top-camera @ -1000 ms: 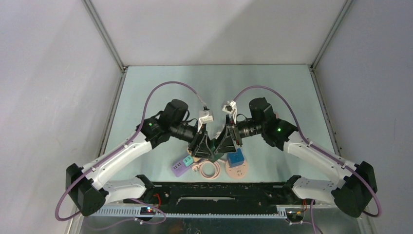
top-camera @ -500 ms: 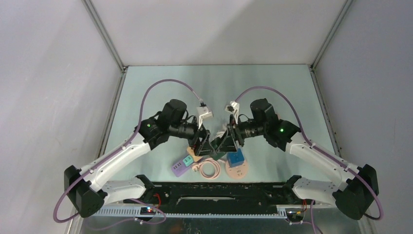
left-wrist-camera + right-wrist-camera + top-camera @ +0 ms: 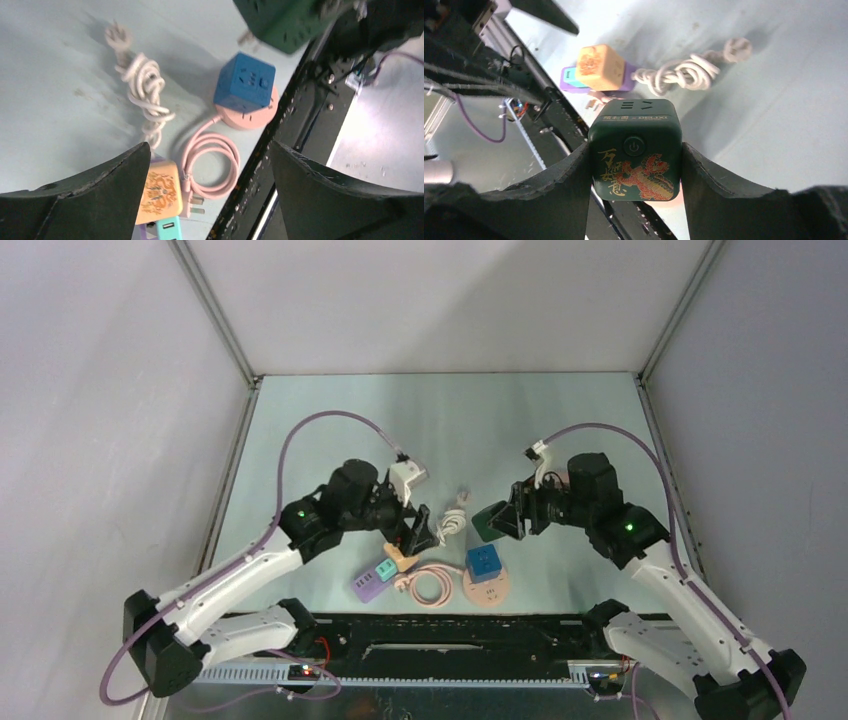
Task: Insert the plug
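Observation:
A dark green socket cube with a gold and red dragon hangs above the table, and my right gripper is shut on its two sides. Seen from above, this cube is right of centre. My left gripper is open and empty above the table, also visible in the top view. A white plug on a bundled white cord lies flat between the two grippers. A pink plug on a coiled pink cord lies below my left gripper.
A blue socket cube sits on a round pink base near the front edge. An orange cube rests on a purple and teal block beside the pink coil. The black rail runs along the table's near edge.
The two grippers were together at the centre on the green cube. The left one has opened, let go and moved a little toward the far edge. The right one has carried the cube to the right.

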Controlling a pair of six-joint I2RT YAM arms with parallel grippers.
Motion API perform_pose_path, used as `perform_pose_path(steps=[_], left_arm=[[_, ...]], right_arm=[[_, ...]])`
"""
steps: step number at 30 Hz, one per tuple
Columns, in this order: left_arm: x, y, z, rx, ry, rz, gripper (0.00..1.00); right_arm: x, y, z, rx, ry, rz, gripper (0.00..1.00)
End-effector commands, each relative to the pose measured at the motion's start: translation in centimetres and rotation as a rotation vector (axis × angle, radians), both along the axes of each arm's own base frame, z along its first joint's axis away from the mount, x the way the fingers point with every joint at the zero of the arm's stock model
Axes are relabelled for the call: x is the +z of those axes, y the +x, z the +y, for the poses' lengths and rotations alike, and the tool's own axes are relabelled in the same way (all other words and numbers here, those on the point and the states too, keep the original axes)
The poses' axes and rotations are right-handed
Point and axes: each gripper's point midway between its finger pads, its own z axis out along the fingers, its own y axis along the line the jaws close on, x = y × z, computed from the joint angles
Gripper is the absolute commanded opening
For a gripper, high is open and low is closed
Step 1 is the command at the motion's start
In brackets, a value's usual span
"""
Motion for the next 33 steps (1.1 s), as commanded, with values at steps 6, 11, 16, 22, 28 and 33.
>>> perform_pose_path(steps=[6, 11, 16, 22, 28, 33], left_arm=[[-6.6, -5.0, -3.7, -0.128, 0.139, 0.115, 0.78], [-8.5, -7.7, -5.8, -0.194, 0.157, 0.092, 0.7], [-9.6, -10.0, -7.8, -0.274, 0.132, 0.082, 0.65], [-11.9, -11.8, -10.4, -0.367, 0.119, 0.126, 0.52], [-15.5, -13.9, -12.2, -0.454, 0.188, 0.168, 0.38], [-17.1, -14.2, -13.2, -0.439, 0.22, 0.147, 0.38]], right_arm=[[-1.0, 1.2, -4.3, -0.185, -0.075, -0.018, 0.0], [-0.8, 1.6, -6.0, -0.256, -0.082, -0.028, 0.0], [-0.8, 1.7, -6.8, -0.28, -0.079, -0.029, 0.0], [-0.9, 1.9, -7.5, -0.315, -0.082, -0.035, 0.0], [-0.7, 2.0, -8.6, -0.356, -0.089, -0.039, 0.0], [-0.4, 2.0, -9.0, -0.378, -0.083, -0.046, 0.0]])
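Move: The round pink socket lies about 14 cm to the left hand's right, 6 cm back and 20 cm below. The blue plug on it is some 14 cm right, 2 back and 15 below; the pink coiled cable is 5 cm back, 1 right and 21 below. From the right hand, holding the green plug, the round socket is about 9 cm back, 1 left and 20 below. Left hand sinks about 19 cm, back and right towards the round socket, half-closing; right carries green plug rightward. ##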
